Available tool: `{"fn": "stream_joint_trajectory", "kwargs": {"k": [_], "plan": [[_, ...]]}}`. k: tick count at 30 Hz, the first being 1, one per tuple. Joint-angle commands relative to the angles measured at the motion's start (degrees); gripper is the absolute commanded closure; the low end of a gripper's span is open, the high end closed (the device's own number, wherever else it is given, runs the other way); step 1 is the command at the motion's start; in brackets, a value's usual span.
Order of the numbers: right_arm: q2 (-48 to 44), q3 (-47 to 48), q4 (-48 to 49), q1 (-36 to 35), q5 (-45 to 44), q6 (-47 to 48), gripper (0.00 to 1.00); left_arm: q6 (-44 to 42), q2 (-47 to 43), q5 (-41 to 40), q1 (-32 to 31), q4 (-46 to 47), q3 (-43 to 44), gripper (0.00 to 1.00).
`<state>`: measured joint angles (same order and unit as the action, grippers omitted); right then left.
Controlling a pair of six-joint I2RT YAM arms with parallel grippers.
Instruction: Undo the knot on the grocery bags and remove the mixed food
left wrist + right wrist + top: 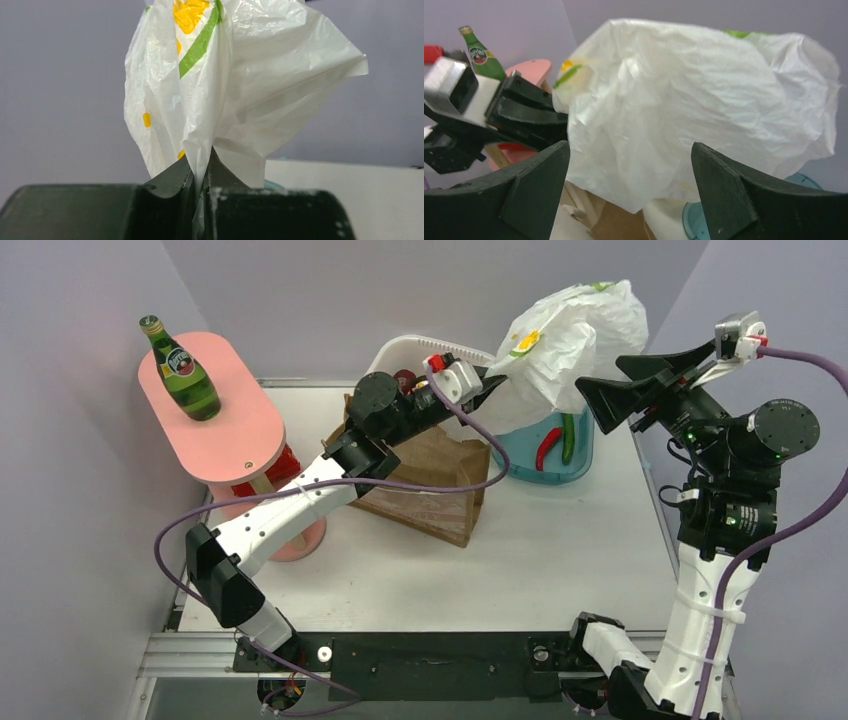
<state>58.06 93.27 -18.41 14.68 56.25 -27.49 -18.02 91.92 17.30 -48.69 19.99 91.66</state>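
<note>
A white crinkly grocery bag (570,340) with yellow and green marks hangs in the air above the blue tray (585,468). My left gripper (497,380) is shut on a fold at the bag's left side; the left wrist view shows the plastic (240,75) pinched between the closed jaws (202,170). My right gripper (612,385) stands open just right of the bag, and the bag (684,100) fills the space in front of its spread fingers (629,150). A red pepper (547,448) and a green pepper (568,438) lie in the tray. A green bottle (183,370) stands on the pink stand (240,440).
A brown paper bag (430,485) lies under the left arm, mid table. A white basket (420,348) sits behind it against the back wall. The pink stand occupies the left side. Walls close in on both sides.
</note>
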Motion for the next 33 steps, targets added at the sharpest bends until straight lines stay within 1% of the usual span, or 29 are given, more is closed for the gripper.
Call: {"fn": "stream_joint_trajectory", "kwargs": {"k": [1,2,3,4,5,9,10,11,12,15,17,19,20,21,22,23,24,25,26,27,28,29,30,31,32,33], "plan": [[-1.1,-1.1,-2.6,-6.3,-7.5,17.5,0.13,20.6,-2.9,10.5,0.6,0.8,5.0,1.00],[-0.9,-1.2,-3.7,-9.5,-8.3,22.9,0.13,22.3,-2.9,13.2,0.7,1.6,5.2,1.00],[-0.6,-1.3,-4.7,-11.1,-9.6,25.0,0.12,25.6,-2.5,14.5,0.7,2.6,6.2,1.00],[-0.3,-1.4,-5.0,-14.5,-10.3,29.1,0.12,27.5,-2.3,16.7,0.8,3.2,7.3,1.00],[-0.1,-1.5,-5.4,-17.8,-11.4,31.2,0.12,31.2,-1.7,18.9,0.9,4.7,7.9,1.00],[0.8,-1.4,-8.1,-27.7,-16.0,44.6,0.11,43.7,0.9,22.7,1.4,9.2,12.1,1.00],[1.0,-1.6,-8.4,-29.1,-17.3,45.7,0.11,48.0,1.7,23.2,1.5,11.3,13.3,1.00],[1.1,-2.0,-8.6,-31.5,-17.6,47.5,0.11,49.8,2.1,23.8,1.7,12.2,13.8,1.00],[1.4,-2.1,-9.4,-32.5,-18.0,48.3,0.11,52.8,2.7,24.1,1.8,13.7,14.5,1.00],[1.7,-3.1,-11.1,-37.1,-20.1,52.4,0.10,56.4,3.4,26.0,1.8,15.5,15.6,1.00],[1.9,-4.6,-10.6,-38.5,-22.4,53.7,0.10,58.7,3.6,26.5,1.6,15.9,16.0,1.00],[1.4,-6.8,-5.2,-39.0,-23.9,53.3,0.10,61.3,3.8,26.8,1.3,17.2,15.9,1.00],[1.2,-8.7,-3.1,-39.5,-25.1,52.6,0.13,62.4,3.9,27.1,1.2,17.4,15.8,1.00],[1.0,-9.4,0.1,-39.8,-25.5,51.3,0.24,62.6,3.9,27.2,1.1,17.3,15.9,1.00],[1.0,-9.8,0.9,-40.1,-25.7,51.0,0.33,62.5,3.9,27.3,1.1,16.9,16.0,1.00],[1.5,-9.6,1.4,-40.2,-25.5,50.3,0.58,61.7,3.7,27.1,1.1,15.7,16.1,1.00],[1.6,-8.9,1.4,-40.2,-25.2,49.5,0.71,60.9,3.4,27.0,1.2,14.6,16.4,0.93],[1.7,-8.7,1.1,-40.2,-25.2,49.2,0.93,58.0,3.1,26.9,1.2,11.2,16.9,0.87],[1.6,-8.6,1.0,-40.0,-25.6,48.6,0.98,56.0,2.2,26.6,1.4,9.1,17.1,0.71],[1.2,-8.7,1.0,-39.8,-25.9,48.3,1.00,51.3,0.7,26.1,1.6,4.3,16.9,0.62],[0.9,-9.1,0.9,-38.8,-25.9,47.5,1.00,49.1,-0.3,24.3,2.2,2.0,16.5,0.54],[0.4,-9.2,1.0,-38.0,-25.6,46.7,1.00,44.0,-2.4,23.6,2.7,-2.5,15.3,0.53],[0.2,-9.4,0.9,-35.9,-25.3,44.5,1.00,40.6,-3.4,23.0,4.2,-4.9,14.8,0.52],[0.1,-9.3,0.9,-34.5,-23.9,42.9,1.00,33.6,-5.6,22.5,5.8,-10.4,13.7,0.51],[0.2,-9.1,0.9,-31.4,-23.0,39.3,1.00,29.8,-6.7,20.6,6.7,-13.1,13.2,0.50],[0.5,-8.5,0.8,-28.5,-21.3,37.4,1.00,21.3,-9.1,20.3,8.7,-17.5,11.5,0.47]]}}
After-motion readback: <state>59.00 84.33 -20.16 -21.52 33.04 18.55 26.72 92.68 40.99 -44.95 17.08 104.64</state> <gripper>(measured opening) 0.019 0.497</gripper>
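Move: The left hand still pinches one end of the grocery bag, whose middle bulges about 11 cm to its right, 4 cm ahead and 3 cm above it. From the open right hand that middle is some 6 cm ahead and 7 cm left, about level. Far below the right hand, by about 50 cm, stand the teal bin, roughly 38 cm ahead and 4 cm right, and the white bin, about 40 cm ahead and 21 cm left. Right swings 10 cm left, sinks 6 and pinches the bag; left pulls 10 cm back, rises 7, then opens. ##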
